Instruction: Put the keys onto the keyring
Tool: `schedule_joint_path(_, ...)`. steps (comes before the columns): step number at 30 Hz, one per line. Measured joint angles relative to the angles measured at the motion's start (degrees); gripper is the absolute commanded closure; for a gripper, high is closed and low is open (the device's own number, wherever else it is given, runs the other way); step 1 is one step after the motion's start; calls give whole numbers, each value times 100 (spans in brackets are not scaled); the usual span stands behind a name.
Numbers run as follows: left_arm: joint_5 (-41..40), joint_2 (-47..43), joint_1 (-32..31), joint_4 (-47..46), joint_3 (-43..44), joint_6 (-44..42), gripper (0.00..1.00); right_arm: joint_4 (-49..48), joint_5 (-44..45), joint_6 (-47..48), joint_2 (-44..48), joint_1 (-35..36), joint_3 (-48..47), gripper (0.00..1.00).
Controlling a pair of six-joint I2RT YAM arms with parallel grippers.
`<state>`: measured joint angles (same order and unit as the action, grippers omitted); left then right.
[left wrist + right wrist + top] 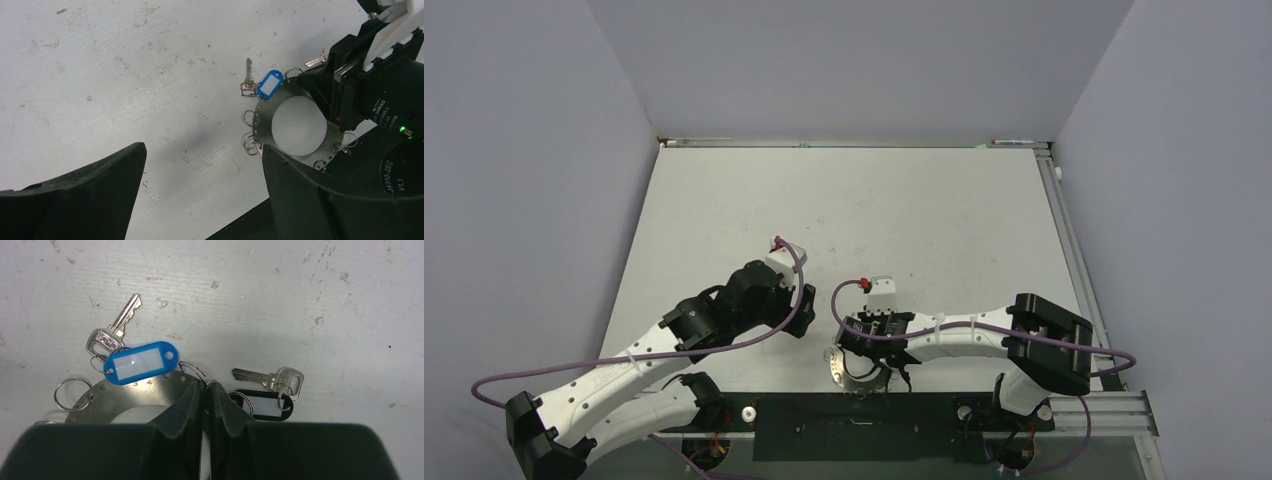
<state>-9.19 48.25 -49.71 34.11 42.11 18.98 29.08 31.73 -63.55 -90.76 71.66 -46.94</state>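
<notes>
The keyring (142, 390), a flat grey disc with small wire loops round its rim, lies at the table's near edge, also in the top view (836, 363) and the left wrist view (264, 116). The blue key tag (141, 361) rests on its rim, joined to a silver key (114, 332); it also shows in the left wrist view (270, 83). The black key tag (265, 406) and its silver key (272, 378) lie just right of the disc. My right gripper (206, 388) is shut on a rim wire loop. My left gripper (202, 167) is open and empty, left of the disc.
The black base rail (854, 425) runs along the table's near edge just below the keyring. The right arm's wrist (385, 95) fills the right side of the left wrist view. Grey walls enclose the white table (854, 200).
</notes>
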Motion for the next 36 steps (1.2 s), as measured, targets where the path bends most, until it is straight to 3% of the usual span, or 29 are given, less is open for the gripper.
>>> schedule_joint_path(13, 26, 20, 0, 0, 0, 0, 19, 92, 181, 229, 20, 162, -26, 95)
schedule_joint_path(19, 28, 20, 0, -2, 0, -2, 19, -509, -144, 723, 240, 269, -22, 95)
schedule_joint_path(20, 28, 20, 0, -2, 0, 0, 19, -612, -181, 767, 260, 269, -22, 93)
schedule_joint_path(26, 37, 20, 0, -2, 0, 0, 20, -1012, -444, 1025, 269, 264, -76, 60)
schedule_joint_path(36, 48, 20, 0, 0, 0, -2, 20, -1021, -498, 1137, 581, 256, 57, 58)
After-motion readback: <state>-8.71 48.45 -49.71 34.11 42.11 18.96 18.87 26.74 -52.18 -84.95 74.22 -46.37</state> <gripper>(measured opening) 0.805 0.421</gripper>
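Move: My right fingers are shut at the forward-right rim of the metal keyring, whose middle lies about 3 cm to their left and 5 cm back, barely below. The blue tag is some 4 cm left and 1 cm ahead, its key about 6 cm left and 4 cm ahead. The other key, with the black tag, lies roughly 5 cm right and 1 cm ahead. From my left hand the keyring is about 11 cm right, 7 cm back and 15 cm down. With my right fingers still pinching a small ring at the keyring's rim, I drag the keyring left, towards the blue tag, travelling about 5 cm and rising some 3 cm while my wrist turns about 15 degrees counter-clockwise. Near the end of the sweep I open to a bit under half, let go, and keep lifting slightly. ##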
